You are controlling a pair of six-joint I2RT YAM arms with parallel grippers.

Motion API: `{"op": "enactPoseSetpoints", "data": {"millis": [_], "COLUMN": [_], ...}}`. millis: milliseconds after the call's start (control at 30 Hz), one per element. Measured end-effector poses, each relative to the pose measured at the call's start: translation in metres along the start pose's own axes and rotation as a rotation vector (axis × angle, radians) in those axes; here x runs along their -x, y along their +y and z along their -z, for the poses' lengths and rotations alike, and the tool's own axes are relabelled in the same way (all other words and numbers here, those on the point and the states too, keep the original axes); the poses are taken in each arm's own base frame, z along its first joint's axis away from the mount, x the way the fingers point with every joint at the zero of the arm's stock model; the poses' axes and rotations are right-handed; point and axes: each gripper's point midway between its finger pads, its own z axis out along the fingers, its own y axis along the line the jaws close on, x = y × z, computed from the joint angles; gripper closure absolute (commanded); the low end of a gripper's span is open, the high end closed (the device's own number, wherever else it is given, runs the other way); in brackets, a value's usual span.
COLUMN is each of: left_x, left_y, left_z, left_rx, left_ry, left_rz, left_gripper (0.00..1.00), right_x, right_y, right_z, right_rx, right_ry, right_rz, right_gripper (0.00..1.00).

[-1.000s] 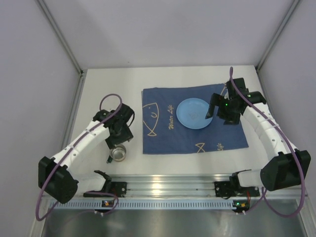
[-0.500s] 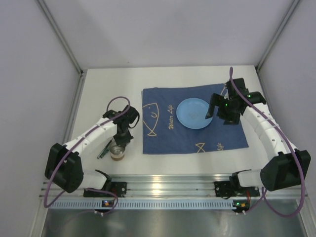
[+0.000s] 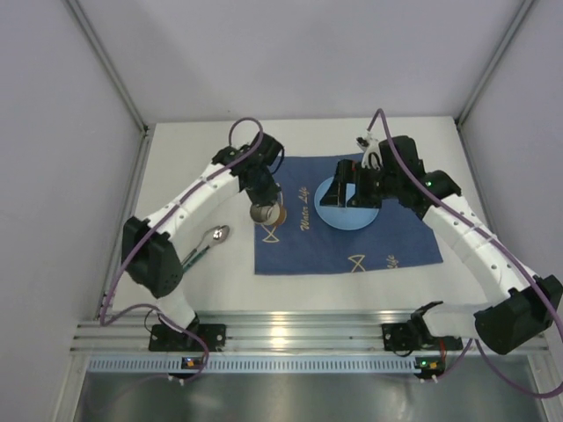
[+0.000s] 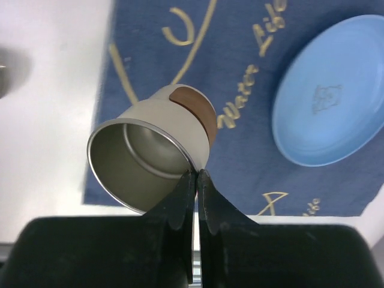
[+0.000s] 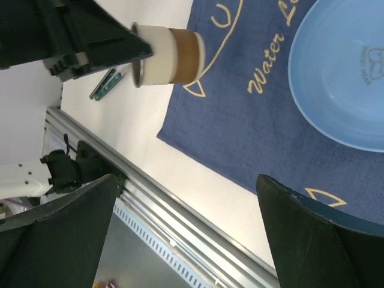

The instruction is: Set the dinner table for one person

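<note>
A cream metal cup with a brown band hangs tilted over the left edge of the dark blue fish-print cloth. My left gripper is shut on its rim; the left wrist view shows both fingertips pinching the cup wall at the gripper. A light blue plate lies on the cloth. My right gripper hovers over the plate's far side, open and empty, its fingers wide apart. The white dinner table carries it all.
A spoon with a green handle lies on the white top left of the cloth. Aluminium rails run along the near edge. Grey walls close in the back and both sides.
My left gripper shut on the cup near the table's front left, lifted it and carried it to the cloth's left edge. The spoon stayed on the table. My right gripper moved left over the plate.
</note>
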Motion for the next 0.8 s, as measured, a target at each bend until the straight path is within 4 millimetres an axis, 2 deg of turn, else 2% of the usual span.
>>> {"op": "enactPoseSetpoints", "data": {"millis": [100, 200, 300, 333, 400, 467, 500, 667, 800], "left_x": [0.001, -0.001, -0.016, -0.019, -0.026, -0.034, -0.037, -0.049, -0.038], "left_y": [-0.039, -0.067, -0.082, -0.089, -0.095, -0.098, -0.100, -0.102, -0.118], "left_z": [-0.025, -0.053, -0.080, -0.083, -0.084, -0.085, -0.085, -0.092, -0.083], "left_rx": [-0.026, -0.009, 0.000, -0.024, -0.041, -0.052, -0.058, -0.071, -0.126], "left_ry": [0.044, 0.078, 0.123, 0.135, 0.148, 0.166, 0.175, 0.229, 0.222], "left_rz": [-0.002, -0.029, -0.057, -0.066, -0.089, -0.115, -0.122, -0.144, -0.143], "left_gripper": [1.00, 1.00, 1.00, 1.00, 0.94, 0.80, 0.68, 0.41, 0.38], "right_x": [0.005, 0.006, 0.003, 0.002, 0.000, -0.001, -0.001, -0.001, 0.002], "right_y": [-0.002, -0.012, -0.022, -0.024, -0.029, -0.033, -0.034, -0.041, -0.045], "right_z": [-0.001, -0.004, -0.004, -0.004, -0.003, -0.001, -0.001, 0.001, -0.004], "right_rx": [-0.020, -0.072, -0.123, -0.134, -0.160, -0.184, -0.193, -0.230, -0.249], "right_ry": [-0.012, -0.007, 0.001, 0.003, 0.007, 0.011, 0.009, 0.012, 0.022], "right_rz": [0.002, -0.007, -0.015, -0.017, -0.017, -0.017, -0.017, -0.009, -0.008], "right_gripper": [0.00, 0.00, 0.00, 0.00, 0.00, 0.00, 0.00, 0.00, 0.00]}}
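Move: The left fingers still hold the cup by its wall. Its place, on the navy cloth just left of the plate, is about 9 cm right, 3 cm ahead and 10 cm below. The blue plate's middle lies some 20 cm right, 6 cm ahead and 13 cm down. The spoon pair is about 17 cm left, 6 cm back and 14 cm down. From the right hand, the cup's place is about 10 cm left, 7 cm ahead and 18 cm down. Bring the left gripper with the cup about 12 cm right towards the plate, at first also some 5 cm forward, sinking about 7 cm to the cloth while turning a little clockwise. Then spread the fingers to let go of the cup's wall and start easing up and forward. Ease the right hand, still open, about 3 cm right and 3 cm down. ##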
